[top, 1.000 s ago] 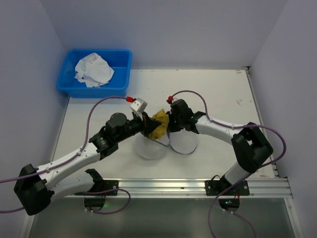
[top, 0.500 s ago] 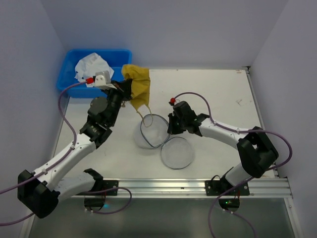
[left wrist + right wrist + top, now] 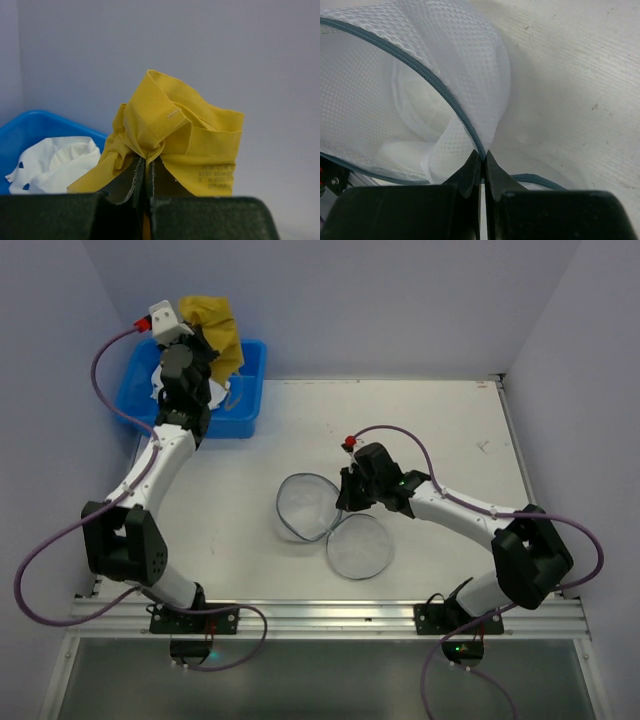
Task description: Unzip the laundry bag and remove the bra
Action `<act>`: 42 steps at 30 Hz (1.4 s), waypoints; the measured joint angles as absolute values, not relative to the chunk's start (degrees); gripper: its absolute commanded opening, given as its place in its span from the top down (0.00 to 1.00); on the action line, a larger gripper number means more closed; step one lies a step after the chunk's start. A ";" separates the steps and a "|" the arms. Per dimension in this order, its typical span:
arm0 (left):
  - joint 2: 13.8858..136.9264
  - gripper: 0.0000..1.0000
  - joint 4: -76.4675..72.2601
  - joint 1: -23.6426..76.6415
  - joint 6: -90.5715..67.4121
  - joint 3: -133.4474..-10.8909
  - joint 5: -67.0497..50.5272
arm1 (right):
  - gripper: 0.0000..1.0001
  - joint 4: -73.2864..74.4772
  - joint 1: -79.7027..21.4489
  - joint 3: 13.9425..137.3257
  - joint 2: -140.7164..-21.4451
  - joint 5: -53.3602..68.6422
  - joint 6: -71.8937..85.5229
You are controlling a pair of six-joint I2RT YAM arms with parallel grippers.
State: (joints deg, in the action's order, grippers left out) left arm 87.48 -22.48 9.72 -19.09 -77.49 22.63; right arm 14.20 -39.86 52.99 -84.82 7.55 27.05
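Observation:
The white mesh laundry bag (image 3: 305, 508) lies unzipped on the table, its round lid (image 3: 358, 546) flopped open beside it. My right gripper (image 3: 343, 498) is shut on the bag's dark zipper rim (image 3: 470, 131), seen close in the right wrist view. My left gripper (image 3: 213, 352) is shut on the yellow bra (image 3: 212, 328) and holds it in the air over the blue tub (image 3: 243, 412) at the far left. In the left wrist view the bra (image 3: 175, 135) bunches above my left gripper (image 3: 145, 167).
A crumpled white cloth (image 3: 55, 162) lies in the blue tub (image 3: 30, 127). Grey walls close in the back and both sides. A metal rail (image 3: 330, 615) runs along the table's near edge.
My left gripper lifted the yellow bra out of the bag, swung it left and back, and now holds it above the blue tub. The right gripper stayed on the bag's rim.

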 measured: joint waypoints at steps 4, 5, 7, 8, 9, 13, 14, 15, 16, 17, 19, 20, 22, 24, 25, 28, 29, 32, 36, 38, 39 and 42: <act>98.04 1.00 -23.24 5.48 -18.41 -81.69 20.29 | 1.00 14.15 -39.86 52.99 -84.60 9.04 26.13; 100.71 1.00 -23.44 4.62 -18.41 -82.61 19.49 | 1.00 14.17 -39.86 52.99 -84.60 9.39 25.87; 105.82 1.00 -23.92 3.31 -18.41 -84.12 18.20 | 1.00 14.17 -39.86 52.99 -84.60 10.09 25.28; 108.20 1.00 -24.38 2.92 -18.41 -84.68 17.85 | 1.00 14.17 -39.86 52.99 -84.60 10.24 24.91; 110.39 1.00 -24.58 2.61 -18.39 -85.19 17.34 | 1.00 14.20 -39.86 52.99 -84.62 10.46 24.56; 117.60 0.95 -24.69 2.42 -18.41 -87.13 14.28 | 1.00 14.20 -39.86 52.99 -84.90 11.57 23.44; 119.11 0.89 -24.60 2.42 -18.44 -87.72 13.13 | 1.00 14.17 -39.86 52.99 -85.08 11.73 23.24; 120.31 0.80 -24.56 2.44 -18.55 -88.12 11.92 | 1.00 14.22 -39.86 52.99 -85.27 11.81 23.03; 121.12 0.62 -24.29 2.44 -18.81 -88.29 10.66 | 1.00 14.22 -39.86 52.99 -85.54 11.88 22.87; 121.54 0.51 -23.77 2.44 -19.05 -88.29 9.63 | 1.00 14.22 -39.86 53.01 -85.84 12.01 22.76; 121.54 0.24 -22.81 2.44 -20.38 -88.25 7.94 | 1.00 14.26 -39.86 53.04 -86.43 12.05 22.33; 121.14 0.19 -22.65 2.44 -20.73 -88.16 7.25 | 1.00 14.41 -39.86 53.17 -86.80 12.05 21.93; 119.00 0.14 -21.76 2.44 -21.89 -86.89 6.09 | 1.00 15.25 -39.86 54.00 -87.79 12.03 21.08; 114.63 0.13 -19.92 2.59 -23.22 -84.01 5.13 | 1.00 16.64 -39.86 55.72 -89.06 11.92 19.77; 112.20 0.13 -18.65 2.68 -23.73 -82.67 4.86 | 1.00 16.97 -39.86 56.47 -89.58 11.92 19.25; 101.12 0.13 -13.76 3.68 -26.65 -77.17 3.77 | 0.99 18.06 -39.86 59.05 -90.65 11.40 17.56; 97.06 0.13 -12.05 4.40 -27.75 -75.48 3.33 | 0.98 18.37 -39.86 59.83 -90.83 11.25 17.04; 84.66 0.14 -9.10 8.71 -30.52 -68.58 2.74 | 0.90 18.76 -39.86 61.65 -91.13 11.03 15.77; 71.33 0.17 -7.66 17.43 -32.40 -55.86 0.60 | 0.71 19.11 -39.86 63.22 -91.57 10.17 14.61; 67.85 0.17 -6.35 19.86 -33.36 -49.08 -0.82 | 0.61 19.40 -39.83 63.79 -91.50 9.82 14.20; 67.09 0.17 -5.30 20.45 -33.91 -46.04 -1.08 | 0.59 19.42 -39.83 64.01 -91.46 9.52 14.33; 66.63 0.18 -2.20 21.41 -35.55 -37.12 -1.37 | 0.51 19.81 -39.57 64.05 -90.45 8.01 15.27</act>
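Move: The left hand holds the yellow cloth high up; the blue box's middle lies about 15 cm ahead, 12 cm left and 35 cm below, with the white cloth in it about 17 cm ahead and 14 cm left. The laundry bag is some 26 cm back, 24 cm right and 36 cm below. The right hand pinches the bag's rim; the bag's middle is about 8 cm left, 2 cm back and 4 cm below, its flap roughly 10 cm back and 4 cm right. Left sinks forward 25 cm, releases yellow cloth into blue box, swings back-right towards bag; right hand releases bag. ##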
